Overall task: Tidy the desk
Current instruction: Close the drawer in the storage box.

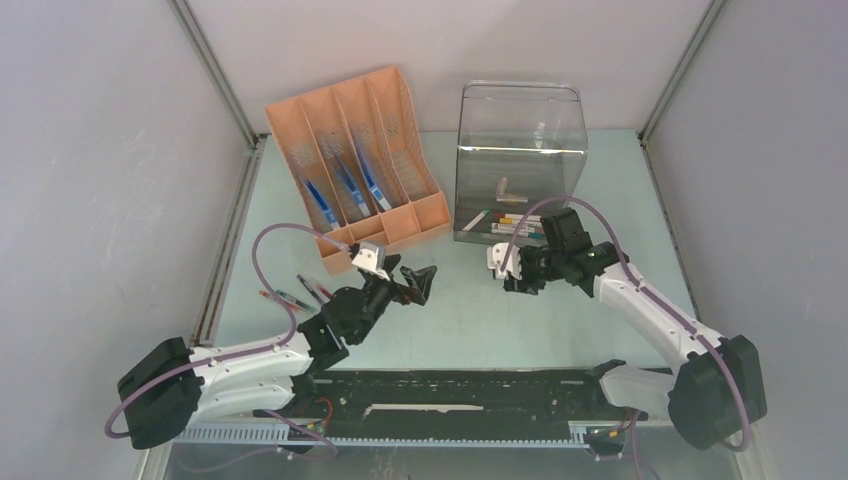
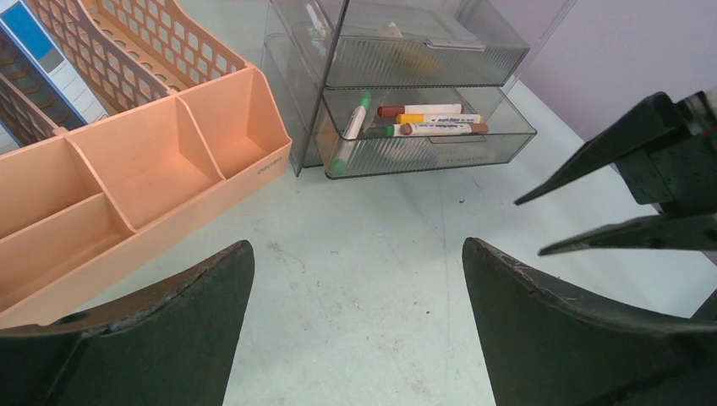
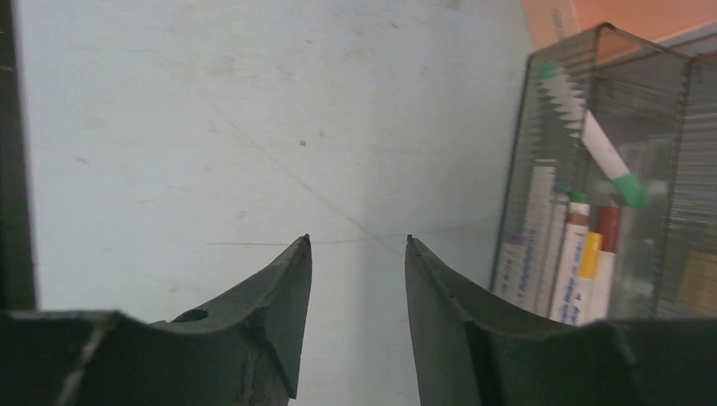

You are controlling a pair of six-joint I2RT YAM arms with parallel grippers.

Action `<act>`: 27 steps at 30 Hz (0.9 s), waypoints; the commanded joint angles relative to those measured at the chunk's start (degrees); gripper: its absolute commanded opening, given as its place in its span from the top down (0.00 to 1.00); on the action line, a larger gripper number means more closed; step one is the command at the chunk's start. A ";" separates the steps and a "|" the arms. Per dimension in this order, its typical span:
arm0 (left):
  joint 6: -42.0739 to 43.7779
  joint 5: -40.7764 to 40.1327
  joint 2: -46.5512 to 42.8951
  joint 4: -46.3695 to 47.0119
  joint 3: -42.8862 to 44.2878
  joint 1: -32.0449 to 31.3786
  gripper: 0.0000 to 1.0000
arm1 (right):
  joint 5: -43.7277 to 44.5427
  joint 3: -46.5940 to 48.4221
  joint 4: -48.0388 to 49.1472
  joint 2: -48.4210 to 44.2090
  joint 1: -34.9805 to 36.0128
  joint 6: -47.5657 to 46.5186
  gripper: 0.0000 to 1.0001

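The desk (image 1: 470, 310) is a pale mint-green top. My left gripper (image 1: 418, 276) hovers over its middle, jaws wide open and empty; in the left wrist view (image 2: 357, 244) only bare desk (image 2: 363, 279) lies between the fingers. My right gripper (image 1: 507, 278) faces it from the right, just in front of the clear drawer box (image 1: 520, 160). It is open with nothing between its tips (image 3: 358, 238), and it also shows at the right of the left wrist view (image 2: 529, 227). The two grippers are apart.
An orange file organizer (image 1: 355, 160) holding blue items stands at the back left. The clear box's lower drawer (image 2: 427, 139) is pulled out with several markers (image 2: 433, 120) inside. Loose pens (image 1: 290, 297) lie left of the left arm. A black rail strip (image 1: 450, 390) runs along the front.
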 commanded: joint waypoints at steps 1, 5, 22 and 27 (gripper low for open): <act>-0.41 1.26 0.67 2.05 2.87 0.33 0.00 | 8.25 0.13 7.82 2.54 0.54 -2.78 0.51; -0.42 1.50 1.00 2.13 3.18 0.42 0.00 | 13.49 1.51 8.94 6.20 0.95 -4.40 0.84; -5.65 5.26 5.04 7.68 2.57 1.09 0.00 | 34.17 3.51 36.81 18.41 2.32 3.84 1.00; -8.95 7.79 8.40 11.53 2.42 1.21 0.00 | 37.75 6.10 38.66 21.31 2.74 5.83 0.97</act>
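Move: The open drawer's front is about 10 cm ahead of the right gripper, 2 cm to its right and 4 cm lower. The markers in that drawer lie some 4 cm beyond the front, and the closed upper drawer's front is about 8 cm beyond it and 5 cm higher. The orange organizer's near right corner is some 13 cm ahead and 16 cm left, 7 cm lower. From the left gripper, the drawer front is about 12 cm ahead, 22 cm right and 10 cm down. Shut the half-open right fingers early while driving the gripper forward, about 15 cm in all. Dip some 5 cm and ease slightly right, then climb partway back as the closed tips meet the drawer's front by its handle and push it in. Swing the fingers clockwise, from pointing left to forward-left. Drift the open left gripper about 2 cm right. ##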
